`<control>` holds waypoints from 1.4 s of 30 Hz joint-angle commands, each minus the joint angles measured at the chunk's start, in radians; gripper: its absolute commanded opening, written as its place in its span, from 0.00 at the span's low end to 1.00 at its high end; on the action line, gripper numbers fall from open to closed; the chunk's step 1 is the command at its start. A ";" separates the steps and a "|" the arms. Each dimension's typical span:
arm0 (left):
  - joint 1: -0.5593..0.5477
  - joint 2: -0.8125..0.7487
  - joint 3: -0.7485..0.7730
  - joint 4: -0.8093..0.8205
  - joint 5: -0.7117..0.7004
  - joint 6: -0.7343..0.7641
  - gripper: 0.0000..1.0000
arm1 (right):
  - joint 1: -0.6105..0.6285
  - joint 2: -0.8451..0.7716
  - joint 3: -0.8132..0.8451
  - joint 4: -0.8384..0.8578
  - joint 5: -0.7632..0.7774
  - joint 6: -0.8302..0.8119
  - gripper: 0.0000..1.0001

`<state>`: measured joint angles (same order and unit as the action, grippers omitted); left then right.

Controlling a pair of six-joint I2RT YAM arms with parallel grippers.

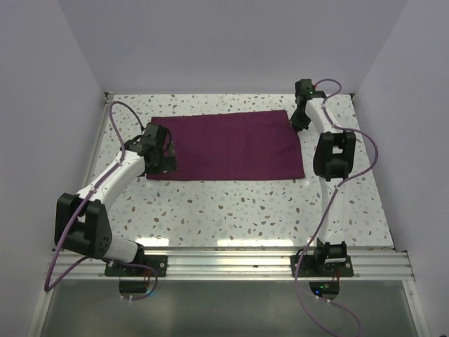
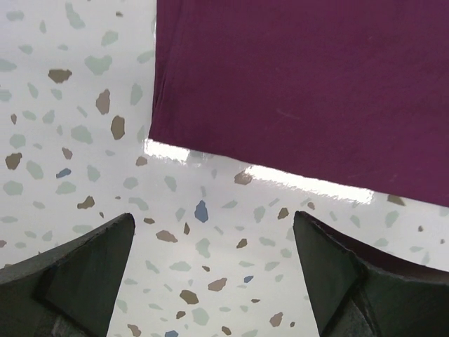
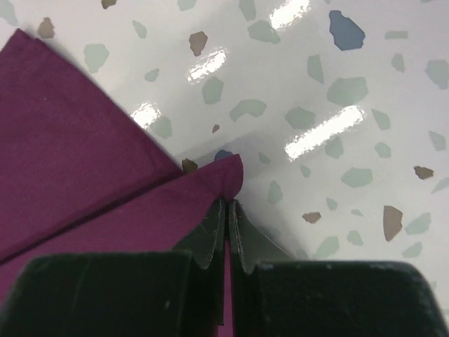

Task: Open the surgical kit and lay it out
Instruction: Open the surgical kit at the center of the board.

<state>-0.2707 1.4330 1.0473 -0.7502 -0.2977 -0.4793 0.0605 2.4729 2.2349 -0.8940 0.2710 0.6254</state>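
Note:
The surgical kit shows as a dark purple cloth wrap [image 1: 231,144], folded flat in a rectangle on the speckled table. My right gripper [image 1: 300,121] is at its far right corner. In the right wrist view that gripper [image 3: 229,205] is shut on the raised corner of the top layer of the cloth [image 3: 77,168]. My left gripper [image 1: 165,163] hovers at the near left corner. In the left wrist view it [image 2: 214,228] stands open over bare table, just short of the near edge of the cloth [image 2: 302,91], with nothing between its fingers.
White walls close the table [image 1: 231,203] in on the left, back and right. An aluminium rail [image 1: 231,263] with both arm bases runs along the near edge. Purple cables [image 1: 365,151] loop beside the arms.

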 commanded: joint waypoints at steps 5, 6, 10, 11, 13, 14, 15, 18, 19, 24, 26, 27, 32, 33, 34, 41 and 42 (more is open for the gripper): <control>0.004 0.027 0.144 0.005 -0.004 0.007 1.00 | 0.028 -0.254 -0.060 -0.040 -0.016 -0.041 0.00; 0.004 0.030 0.154 0.003 -0.001 0.007 1.00 | 0.033 -0.271 -0.073 -0.043 -0.033 -0.050 0.00; 0.004 0.038 0.187 0.005 -0.004 0.007 1.00 | 0.067 -0.368 -0.208 -0.048 -0.113 -0.068 0.00; 0.004 0.038 0.197 0.003 -0.011 0.007 1.00 | 0.090 -0.393 -0.239 -0.052 -0.122 -0.070 0.00; 0.005 0.040 0.220 0.005 -0.032 0.007 1.00 | 0.117 -0.478 -0.349 -0.049 -0.182 -0.099 0.00; 0.005 0.043 0.230 0.005 -0.038 0.007 1.00 | 0.151 -0.509 -0.389 -0.059 -0.184 -0.104 0.00; 0.007 0.046 0.241 0.006 -0.053 0.005 1.00 | 0.169 -0.550 -0.430 -0.074 -0.190 -0.107 0.00; 0.025 0.063 0.281 0.023 -0.063 0.016 1.00 | 0.234 -0.741 -0.644 -0.086 -0.226 -0.125 0.00; 0.034 0.082 0.314 0.023 -0.066 0.019 1.00 | 0.246 -0.853 -0.764 -0.091 -0.243 -0.124 0.00; 0.071 0.127 0.428 0.011 -0.099 0.034 1.00 | 0.279 -1.178 -1.061 -0.179 -0.294 -0.107 0.00; 0.085 0.133 0.459 0.012 -0.106 0.038 1.00 | 0.280 -1.299 -1.136 -0.226 -0.273 -0.107 0.00; 0.088 0.132 0.464 0.014 -0.113 0.038 1.00 | 0.280 -1.328 -1.153 -0.265 -0.238 -0.107 0.00; 0.096 0.118 0.444 0.018 -0.115 0.031 1.00 | 0.279 -1.387 -1.235 -0.309 -0.197 -0.112 0.00; 0.094 0.113 0.436 0.020 -0.109 0.028 1.00 | 0.279 -1.378 -1.242 -0.316 -0.207 -0.110 0.00; 0.096 0.103 0.415 0.022 -0.107 0.027 1.00 | 0.279 -1.372 -1.245 -0.327 -0.208 -0.107 0.00; 0.096 0.038 0.292 0.066 -0.066 0.019 1.00 | 0.280 -1.376 -1.209 -0.408 -0.135 -0.070 0.98; 0.096 0.029 0.274 0.083 -0.017 0.024 1.00 | 0.279 -1.376 -1.203 -0.417 -0.127 -0.067 0.98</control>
<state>-0.1825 1.5146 1.3582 -0.7277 -0.3748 -0.4538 0.3412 1.1141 0.9939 -1.2457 0.0971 0.5472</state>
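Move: The drape's top-layer corner is already pinched in the shut right fingers. The strip of board it goes to, by the near rim, lies about 48 cm back and 2 cm left of that hand, some 2 cm below. From there the drape's near-right corner is 24 cm back and 2 left, the lower layer's far corner 7 ahead and 5 left. From the open left hand, the strip is about 23 cm back and 54 right; the drape's near-left corner is 3 ahead, 5 left and 8 below. The drape's pinched corner is lifted some 10 cm and drawn back by the right hand, first swinging left over the drape and then easing right again, about 40 cm back in all, the hand turning counter-clockwise. It sinks slightly near the rim, then the fingers open wide and let go. The empty left hand rises and goes forward about 10 cm, away from the near-left corner, then settles back a little. ##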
